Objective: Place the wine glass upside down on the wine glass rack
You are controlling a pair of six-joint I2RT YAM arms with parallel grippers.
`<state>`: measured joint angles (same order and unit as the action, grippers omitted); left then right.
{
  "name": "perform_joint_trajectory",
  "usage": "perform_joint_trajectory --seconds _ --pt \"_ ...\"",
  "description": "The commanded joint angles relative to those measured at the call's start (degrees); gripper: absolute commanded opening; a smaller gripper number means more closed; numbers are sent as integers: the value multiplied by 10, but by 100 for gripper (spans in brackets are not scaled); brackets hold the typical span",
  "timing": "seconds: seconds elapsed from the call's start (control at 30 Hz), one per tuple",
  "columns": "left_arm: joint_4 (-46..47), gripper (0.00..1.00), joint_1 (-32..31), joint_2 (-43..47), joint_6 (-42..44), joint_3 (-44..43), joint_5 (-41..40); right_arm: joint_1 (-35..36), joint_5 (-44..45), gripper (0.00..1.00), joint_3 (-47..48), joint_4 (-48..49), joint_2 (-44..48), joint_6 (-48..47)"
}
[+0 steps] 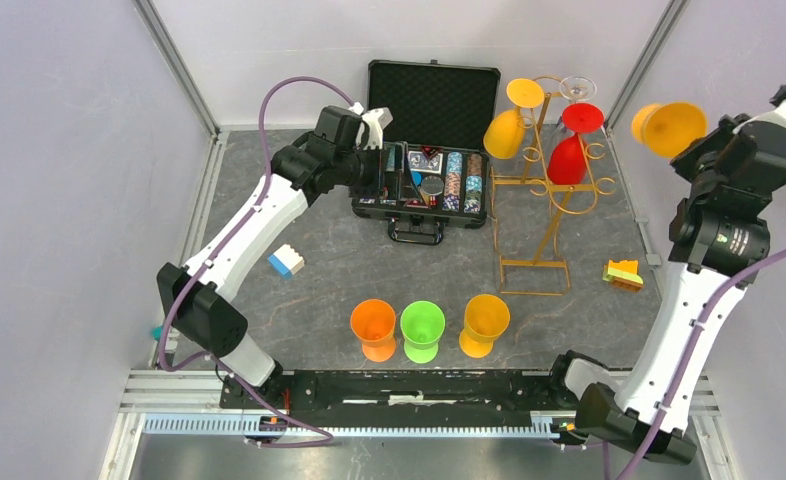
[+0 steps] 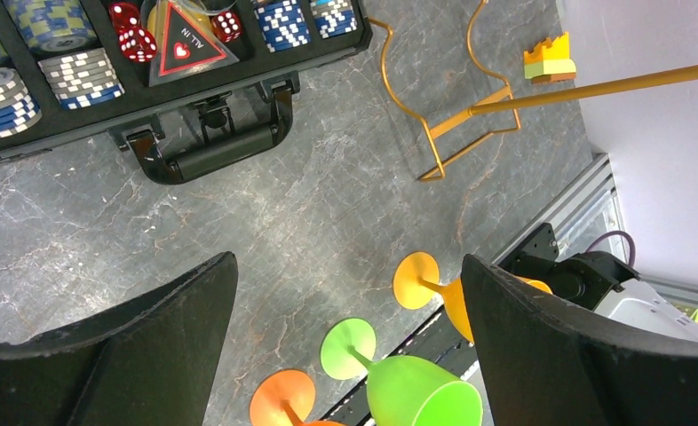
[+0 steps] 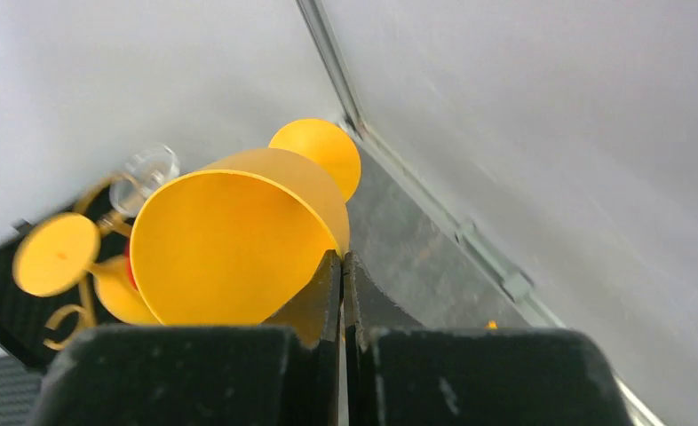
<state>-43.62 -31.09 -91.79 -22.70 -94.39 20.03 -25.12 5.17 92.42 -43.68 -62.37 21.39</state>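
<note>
A yellow-orange wine glass point(image 1: 669, 127) hangs in the air to the right of the wine glass rack point(image 1: 549, 200), lying sideways with its mouth toward the wrist camera. My right gripper point(image 1: 711, 138) is shut on the rim of that wine glass point(image 3: 230, 248), the two fingers pinching the wall at the right gripper point(image 3: 342, 257). The gold wire rack carries a yellow glass point(image 1: 506, 130) and a red glass point(image 1: 569, 155) upside down, and a clear foot point(image 1: 577, 88) shows at its top. My left gripper point(image 1: 374, 150) hovers over the chip case, and the left gripper point(image 2: 347, 260) is open and holds nothing.
A black case of poker chips point(image 1: 431, 170) lies open left of the rack. Orange point(image 1: 374, 328), green point(image 1: 422, 330) and yellow point(image 1: 484, 323) glasses stand upright near the front edge. A blue-white block point(image 1: 286, 261) and a yellow-orange block point(image 1: 623, 273) lie on the table. Walls close in on both sides.
</note>
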Motion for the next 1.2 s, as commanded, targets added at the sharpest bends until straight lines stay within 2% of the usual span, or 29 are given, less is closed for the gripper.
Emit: perform_joint_trajectory --seconds 0.0,0.2,0.37,0.57,0.7,0.77,0.87,1.17 --pt "10 100 4 5 -14 -34 11 1 -24 0 25 131 17 17" --pt "11 99 6 11 -44 -72 33 1 -214 0 55 225 -16 105" --pt "73 96 16 33 -84 -100 61 27 -339 0 32 285 -36 188" --pt "236 89 44 63 -144 -99 103 197 -343 0 24 258 -62 182" --pt "296 78 75 52 -235 -98 123 286 -323 0 -16 261 -49 200" --pt "303 72 89 45 -261 -96 126 316 -318 0 -34 263 -42 210" --pt "301 64 97 31 -256 -101 139 351 -307 0 -57 266 -31 220" --pt "250 43 97 20 -234 -96 171 392 -308 0 -73 270 -29 224"
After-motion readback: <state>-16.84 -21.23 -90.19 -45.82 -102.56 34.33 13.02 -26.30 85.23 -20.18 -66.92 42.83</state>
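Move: The right hand already holds the yellow wine glass by its rim, its middle about 5 cm ahead, 2 cm left and 4 cm below. It goes for the left hand, some 46 cm left, level fore and aft, 16 cm lower. On the way stand the rack, about 18 cm left, 1 ahead and 20 below, and the red glass, 15 left, 4 ahead, 12 below. From the left hand that yellow glass lies some 43 cm right, 4 ahead, 12 above. Right swings its rim-held glass 31 cm left, turning counter-clockwise; left rises 18 cm to meet it, half closing. ##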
